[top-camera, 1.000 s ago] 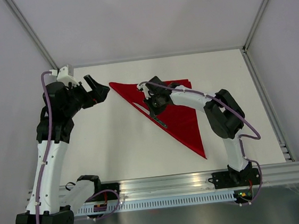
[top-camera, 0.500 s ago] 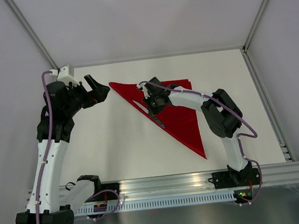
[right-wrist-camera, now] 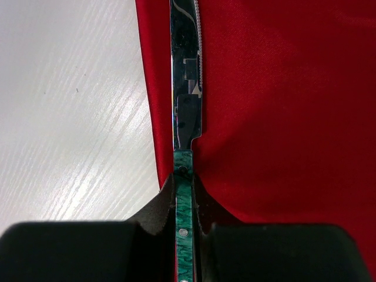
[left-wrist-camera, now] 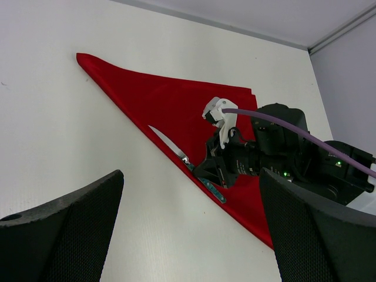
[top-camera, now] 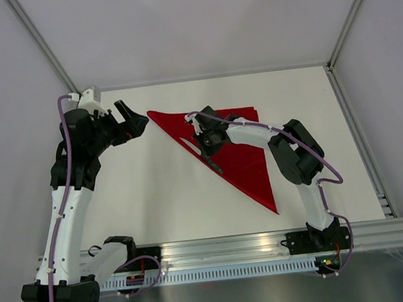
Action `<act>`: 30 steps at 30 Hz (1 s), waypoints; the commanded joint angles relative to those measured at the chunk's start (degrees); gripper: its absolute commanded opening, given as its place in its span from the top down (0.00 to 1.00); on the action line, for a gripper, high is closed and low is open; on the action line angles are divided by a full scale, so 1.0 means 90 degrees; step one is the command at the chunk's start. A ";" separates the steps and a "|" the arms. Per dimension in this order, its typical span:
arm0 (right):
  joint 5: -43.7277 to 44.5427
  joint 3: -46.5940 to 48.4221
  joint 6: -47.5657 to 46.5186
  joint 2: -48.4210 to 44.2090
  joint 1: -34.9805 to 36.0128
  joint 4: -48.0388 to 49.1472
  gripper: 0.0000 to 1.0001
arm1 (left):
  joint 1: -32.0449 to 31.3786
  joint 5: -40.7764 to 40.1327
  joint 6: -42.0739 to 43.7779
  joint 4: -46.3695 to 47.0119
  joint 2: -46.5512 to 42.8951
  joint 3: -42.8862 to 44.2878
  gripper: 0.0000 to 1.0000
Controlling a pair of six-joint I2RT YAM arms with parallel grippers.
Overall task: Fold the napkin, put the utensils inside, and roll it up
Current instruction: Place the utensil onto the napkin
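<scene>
The red napkin (top-camera: 244,157) lies flat on the white table, folded into a triangle; it also fills the right wrist view (right-wrist-camera: 282,88) and shows in the left wrist view (left-wrist-camera: 170,106). My right gripper (top-camera: 207,147) (right-wrist-camera: 184,194) is shut on the green handle of a knife (right-wrist-camera: 187,88). The knife (top-camera: 203,154) (left-wrist-camera: 167,143) runs along the napkin's long folded edge, blade pointing back-left; I cannot tell whether it touches the cloth. Up at the back left, my left gripper (top-camera: 137,122) (left-wrist-camera: 189,197) stands open and empty, clear of the napkin's far corner.
Grey enclosure walls (top-camera: 27,68) close off the table on the left, back and right. An aluminium rail (top-camera: 219,246) with the arm bases runs along the near edge. Bare white table (top-camera: 155,192) lies left of the napkin.
The right arm's elbow has drifted slightly left and the knife has stayed about where it was. The left arm has not moved.
</scene>
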 commanded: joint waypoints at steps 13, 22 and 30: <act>0.0045 -0.0018 0.0125 0.0070 -0.0002 0.0006 0.89 | 0.0010 -0.0035 -0.0089 -0.0010 0.0028 0.0205 0.00; 0.0006 0.0109 0.0086 -0.0008 -0.0002 -0.0121 0.70 | 0.0010 -0.0054 -0.0050 -0.0019 0.0057 0.0244 0.00; -0.0004 0.0313 -0.0050 -0.0232 -0.0012 -0.0326 0.61 | 0.0010 0.0004 -0.0040 0.0000 0.0125 0.0332 0.00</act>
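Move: The knife, already pinched by the front of its handle, has its middle about 2 cm ahead and 1 cm left of the right hand, at about finger height. The folded napkin's middle lies some 8 cm to this hand's right and 3 cm ahead, its far left corner roughly 20 cm ahead and 19 cm left. From the idle left hand the knife is about 6 cm ahead, 18 cm right and 31 cm below. The right hand stays low over the napkin's slanting folded edge, easing down and back by less than half a centimetre, with the wrist held steady and the fingers still pinching the knife handle at first. Halfway through, the fingers open to a bit over a third of their range and let go of the handle, the tips left astride it with a small gap on either side and no lift away yet. ##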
